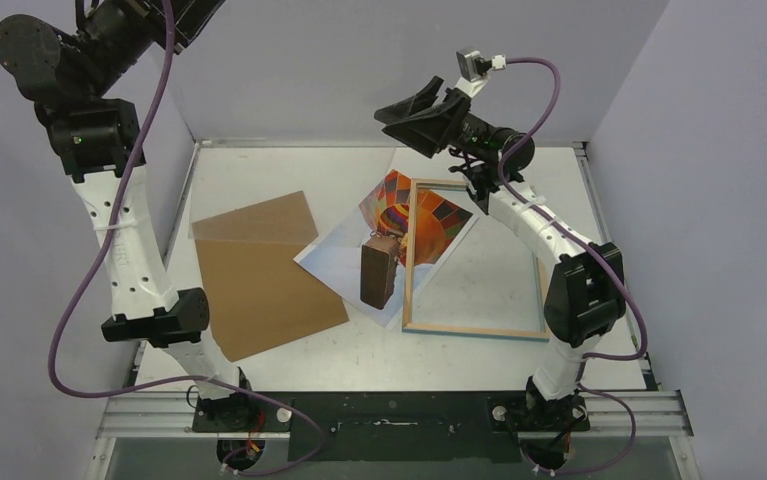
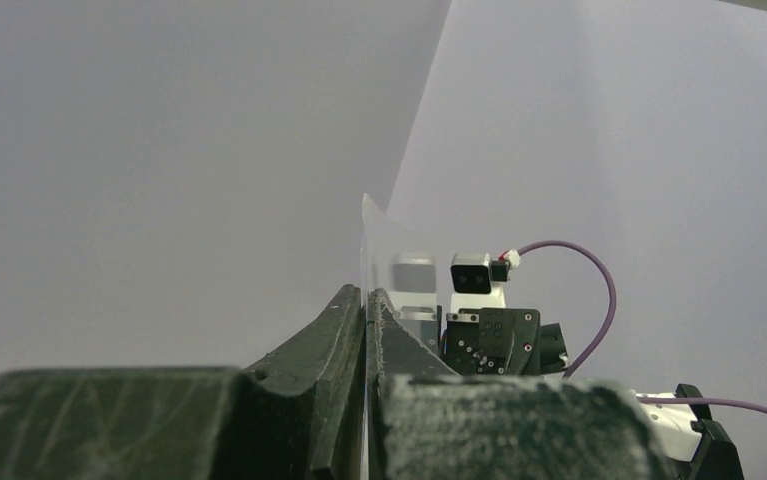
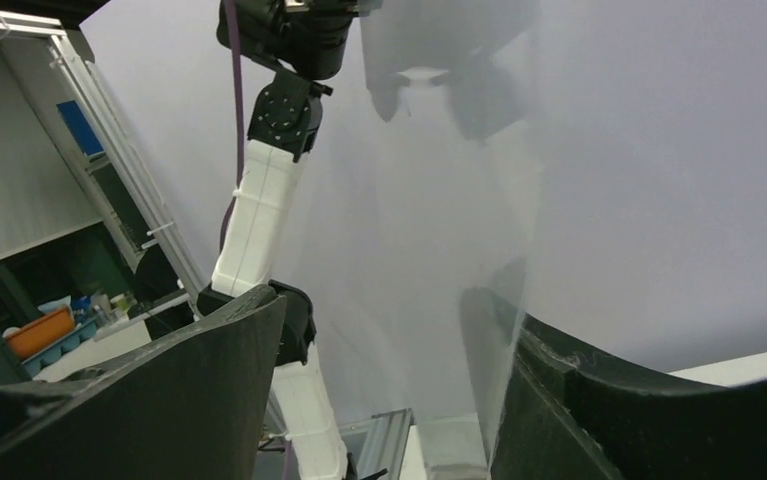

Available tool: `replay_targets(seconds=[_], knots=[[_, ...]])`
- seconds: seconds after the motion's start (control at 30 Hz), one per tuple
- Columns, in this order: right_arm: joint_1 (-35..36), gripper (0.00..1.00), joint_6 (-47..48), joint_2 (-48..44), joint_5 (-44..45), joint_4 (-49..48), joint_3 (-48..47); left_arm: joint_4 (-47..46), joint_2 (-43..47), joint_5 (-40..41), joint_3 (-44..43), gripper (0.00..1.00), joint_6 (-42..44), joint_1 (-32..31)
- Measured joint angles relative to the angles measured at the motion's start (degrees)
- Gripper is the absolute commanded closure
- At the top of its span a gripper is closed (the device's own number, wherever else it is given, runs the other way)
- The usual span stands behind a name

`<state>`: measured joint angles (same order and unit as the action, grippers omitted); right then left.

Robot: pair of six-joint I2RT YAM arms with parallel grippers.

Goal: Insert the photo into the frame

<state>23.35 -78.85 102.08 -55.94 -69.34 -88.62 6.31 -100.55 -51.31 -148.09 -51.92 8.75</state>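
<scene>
The photo (image 1: pixel 391 225), a hot-air balloon print, lies mid-table with its right part under the frame (image 1: pixel 474 327). The frame lies flat, wood-coloured side up. Both arms are raised above the table. My left gripper (image 2: pixel 366 296) is shut on the edge of a clear sheet (image 2: pixel 383 245) that stands up between its fingers. My right gripper (image 1: pixel 406 120) hangs high over the back of the table, jaws apart. In the right wrist view the clear sheet (image 3: pixel 439 200) passes between its fingers (image 3: pixel 209 380), its edge close against the right one.
A brown backing board (image 1: pixel 264 270) lies left of the photo. The balloon's brown basket is printed on the photo's lower part. Grey walls enclose the table on three sides, with a metal rail (image 1: pixel 389 415) along the near edge.
</scene>
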Motion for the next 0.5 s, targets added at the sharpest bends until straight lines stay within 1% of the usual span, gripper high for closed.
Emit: replay_targets(seconds=[0.2,0.5], knots=[[2.0,0.54,-1.9,0.0,-0.5,-1.8,0.0,-3.7,-1.0,0.8,0.2,1.0,-2.6,0.2],[2.5,0.71,-7.8,1.7,1.0,-8.8,1.4,-7.1,-1.4,4.4,0.8,1.0,-4.6,0.4]])
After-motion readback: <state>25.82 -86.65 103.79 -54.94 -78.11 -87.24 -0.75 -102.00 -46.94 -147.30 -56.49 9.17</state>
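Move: The free right edge of the clear sheet already stands between the right hand's open fingers, roughly 2 cm ahead of the hand point, 3 cm to its left and about level. On the table, some 46 cm below that hand, the photo lies about 5 cm ahead, and the frame some 18 cm to the right and 3 cm ahead. From the left hand, pinching the sheet's other side, this edge is about 20 cm right, 2 cm back and 19 cm below. The right fingers close around the clear sheet's edge to roughly half their starting gap, the forward finger coming up against the sheet; meanwhile this hand draws back about 2 cm and turns a few degrees counter-clockwise. The left hand keeps its pinch, easing up, forward and left some 2 cm in all, with a slight roll. ##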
